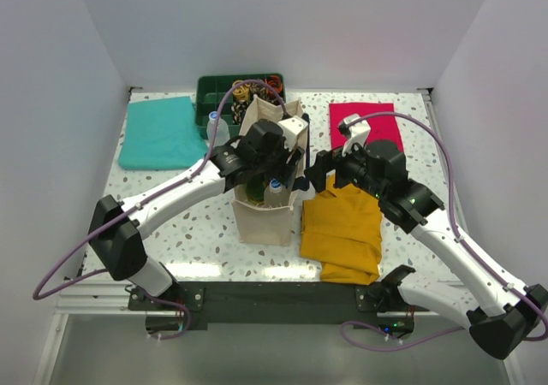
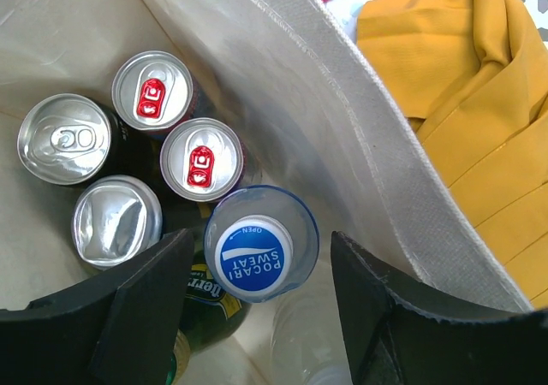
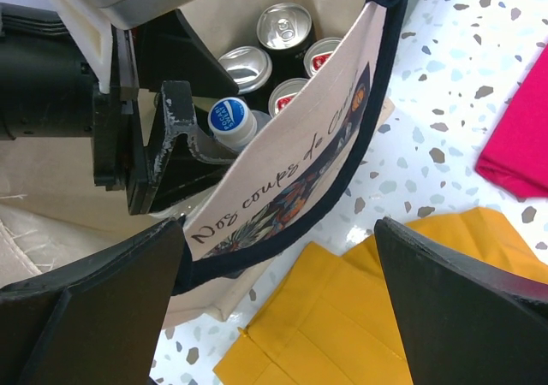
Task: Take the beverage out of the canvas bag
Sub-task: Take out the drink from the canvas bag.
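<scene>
The cream canvas bag (image 1: 265,222) stands mid-table with its mouth held wide. Inside it stand a clear bottle with a blue Pocari Sweat cap (image 2: 253,257), two red-tabbed cans (image 2: 203,158), two silver-topped cans (image 2: 64,137), a green glass bottle (image 2: 210,304) and another clear bottle (image 2: 312,334). My left gripper (image 2: 261,252) is down in the bag, open, one finger on each side of the blue-capped bottle with gaps showing. My right gripper (image 3: 278,231) is wide open beside the bag's navy-trimmed right wall (image 3: 291,188), which lies against its left finger (image 3: 103,299).
A mustard-yellow cloth (image 1: 342,227) lies right of the bag, under my right gripper. A red cloth (image 1: 366,124) is at the back right and a teal cloth (image 1: 158,133) at the back left. Behind the bag sits a green crate (image 1: 223,90) of small items, with a clear bottle (image 1: 217,128) beside it.
</scene>
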Tool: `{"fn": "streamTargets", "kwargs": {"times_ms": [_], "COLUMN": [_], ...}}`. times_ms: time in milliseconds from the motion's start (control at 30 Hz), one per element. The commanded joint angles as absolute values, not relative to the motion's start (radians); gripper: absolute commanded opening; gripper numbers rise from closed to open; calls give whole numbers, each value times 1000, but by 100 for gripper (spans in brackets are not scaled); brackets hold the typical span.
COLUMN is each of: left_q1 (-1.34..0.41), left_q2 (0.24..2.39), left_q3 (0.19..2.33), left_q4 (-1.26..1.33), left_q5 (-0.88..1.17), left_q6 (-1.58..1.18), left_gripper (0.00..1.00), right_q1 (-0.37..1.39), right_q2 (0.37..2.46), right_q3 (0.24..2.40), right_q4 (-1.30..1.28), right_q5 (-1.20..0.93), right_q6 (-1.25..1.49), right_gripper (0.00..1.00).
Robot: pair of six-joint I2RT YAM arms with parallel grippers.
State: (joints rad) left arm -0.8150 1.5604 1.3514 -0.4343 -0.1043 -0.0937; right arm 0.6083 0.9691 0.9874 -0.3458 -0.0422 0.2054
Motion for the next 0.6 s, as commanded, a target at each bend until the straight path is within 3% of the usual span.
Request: {"fn": "streamTargets", "kwargs": {"times_ms": [0,200,400,567], "left_q1": [-819,-819,-819,-821], "left_q2": [1557,1546,1560,1571], "left_q3": [1381,1368,1365,1355], "left_q4": [-393,-373,-373,-368], "left_q5": [-109,-97,-86,-64], "left_q6": [-104,-107,-106,-106], "left_gripper": [69,65,42,9], "right_q1": [609,611,611,611], "right_q2": [966,968,965,965], "right_q3": [1015,1015,1014,1014], "right_q4": [-336,-337,-339,-336], "right_q5": [-28,-26,-25,-23], "right_q6": [192,193,192,193], "right_gripper": [98,98,98,98]}}
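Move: The left hand's open fingers already straddle the blue-labelled drink bottle at its cap; the bottle's middle is level with the hand point, about 1 cm to its right and 9 cm below. A second bottle stands roughly 6 cm back and 1 cm left, a green bottle 3 cm back and 6 cm left, and the nearest red-tab can about 6 cm ahead. The drink bottle lies some 4 cm ahead, 7 cm left and 16 cm below the right hand. The left fingers close from both sides onto the white-and-blue cap end of the drink bottle inside the canvas bag and pinch it, their gap shrinking by nearly half before it stops on the cap. The hand otherwise almost stays in place, easing only about half a centimetre to the right with a hint of rise, its wrist unturned. ##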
